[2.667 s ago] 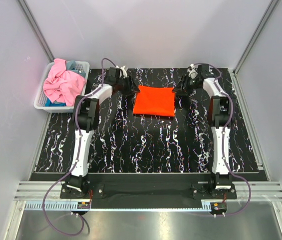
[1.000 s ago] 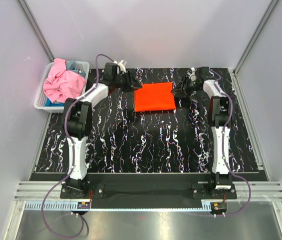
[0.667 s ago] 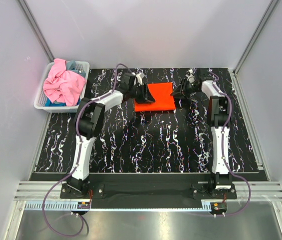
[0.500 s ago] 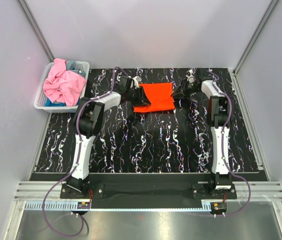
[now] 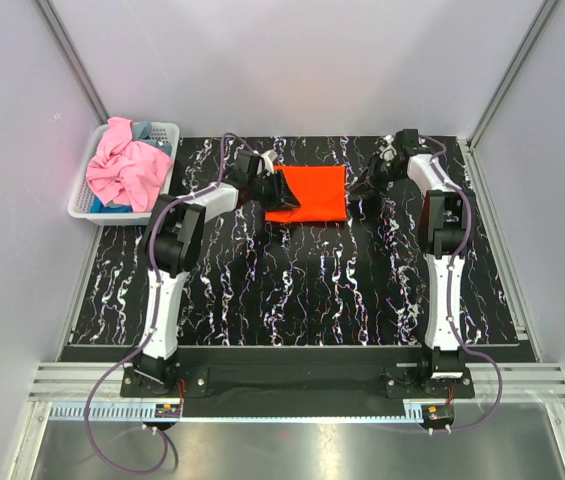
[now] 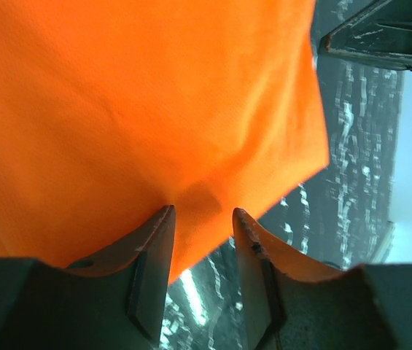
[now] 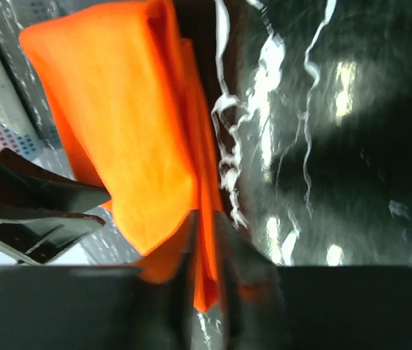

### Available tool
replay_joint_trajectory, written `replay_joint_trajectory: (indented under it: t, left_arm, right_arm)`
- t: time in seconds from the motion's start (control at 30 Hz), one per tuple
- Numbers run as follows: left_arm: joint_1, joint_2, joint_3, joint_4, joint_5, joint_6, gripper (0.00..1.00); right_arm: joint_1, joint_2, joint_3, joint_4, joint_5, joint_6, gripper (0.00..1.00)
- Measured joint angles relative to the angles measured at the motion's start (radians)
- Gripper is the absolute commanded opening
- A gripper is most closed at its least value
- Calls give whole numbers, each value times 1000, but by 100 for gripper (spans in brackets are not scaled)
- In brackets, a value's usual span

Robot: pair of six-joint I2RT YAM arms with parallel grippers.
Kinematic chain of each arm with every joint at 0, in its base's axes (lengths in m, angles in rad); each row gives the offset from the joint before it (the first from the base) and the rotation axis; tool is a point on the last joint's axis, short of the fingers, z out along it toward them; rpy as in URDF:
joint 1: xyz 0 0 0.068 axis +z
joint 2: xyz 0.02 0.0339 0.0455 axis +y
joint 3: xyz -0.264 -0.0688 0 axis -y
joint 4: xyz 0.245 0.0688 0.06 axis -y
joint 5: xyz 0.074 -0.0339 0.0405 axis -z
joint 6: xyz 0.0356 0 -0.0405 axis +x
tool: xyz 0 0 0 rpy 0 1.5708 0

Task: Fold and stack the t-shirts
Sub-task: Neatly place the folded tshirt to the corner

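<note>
The folded orange t-shirt (image 5: 312, 193) lies at the back middle of the table. My left gripper (image 5: 267, 187) is at its left edge, which looks slightly raised. In the left wrist view the jaws (image 6: 202, 211) stand partly open, with the orange cloth (image 6: 140, 95) lying across and between the tips. My right gripper (image 5: 370, 182) is at the shirt's right edge. In its wrist view the narrow jaws (image 7: 204, 215) are shut on a fold of orange cloth (image 7: 118, 109). The pink t-shirt (image 5: 122, 168) and a bit of the blue-grey one (image 5: 143, 130) sit crumpled in the basket.
The white lattice basket (image 5: 80, 210) stands off the table's back left corner, beside the left wall. The black marbled table (image 5: 292, 290) stretches toward the arm bases. Walls close in on the back and both sides.
My left gripper stayed at the shirt's left edge. My right gripper's jaws narrowed onto the right edge, and the shirt shifted slightly.
</note>
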Motion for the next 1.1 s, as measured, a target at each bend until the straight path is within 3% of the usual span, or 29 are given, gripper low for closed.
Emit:
replay_joint_trajectory:
  t: [0.07, 0.1, 0.3, 0.6, 0.93, 1.1]
  left_arm:
    - [1, -25, -17, -1, 8, -9, 43]
    - [1, -37, -22, -1, 10, -14, 43]
    - [6, -97, -26, 19, 11, -34, 43]
    - [25, -102, -123, 26, -24, -55, 41]
    - [49, -102, -185, 17, -75, -55, 41]
    - [51, -102, -186, 19, -74, -55, 40]
  right_arm:
    - [0, -41, -26, -10, 13, 15, 1]
    - [0, -63, -37, -11, 14, 19, 0]
    - [49, -160, -87, 43, -44, 48, 0]
    - [183, -90, -148, 200, -249, 94, 0]
    - [95, 6, -248, 219, -376, 55, 1]
    - [52, 6, -253, 206, -385, 11, 6]
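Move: The folded t-shirt's middle lies about 14 cm to the right hand's left, some 2 cm nearer the base and 2 cm below it; that hand is at the t-shirt's right edge. The left hand is over its near left part, the middle about 4 cm to its right, 3 cm ahead and 3 cm below. The laundry basket stands roughly 48 cm left of the left hand and 8 cm farther out. Right hand shuts, hops about 12 cm left and back onto the t-shirt, slides right 6; left hand hops leftward. ##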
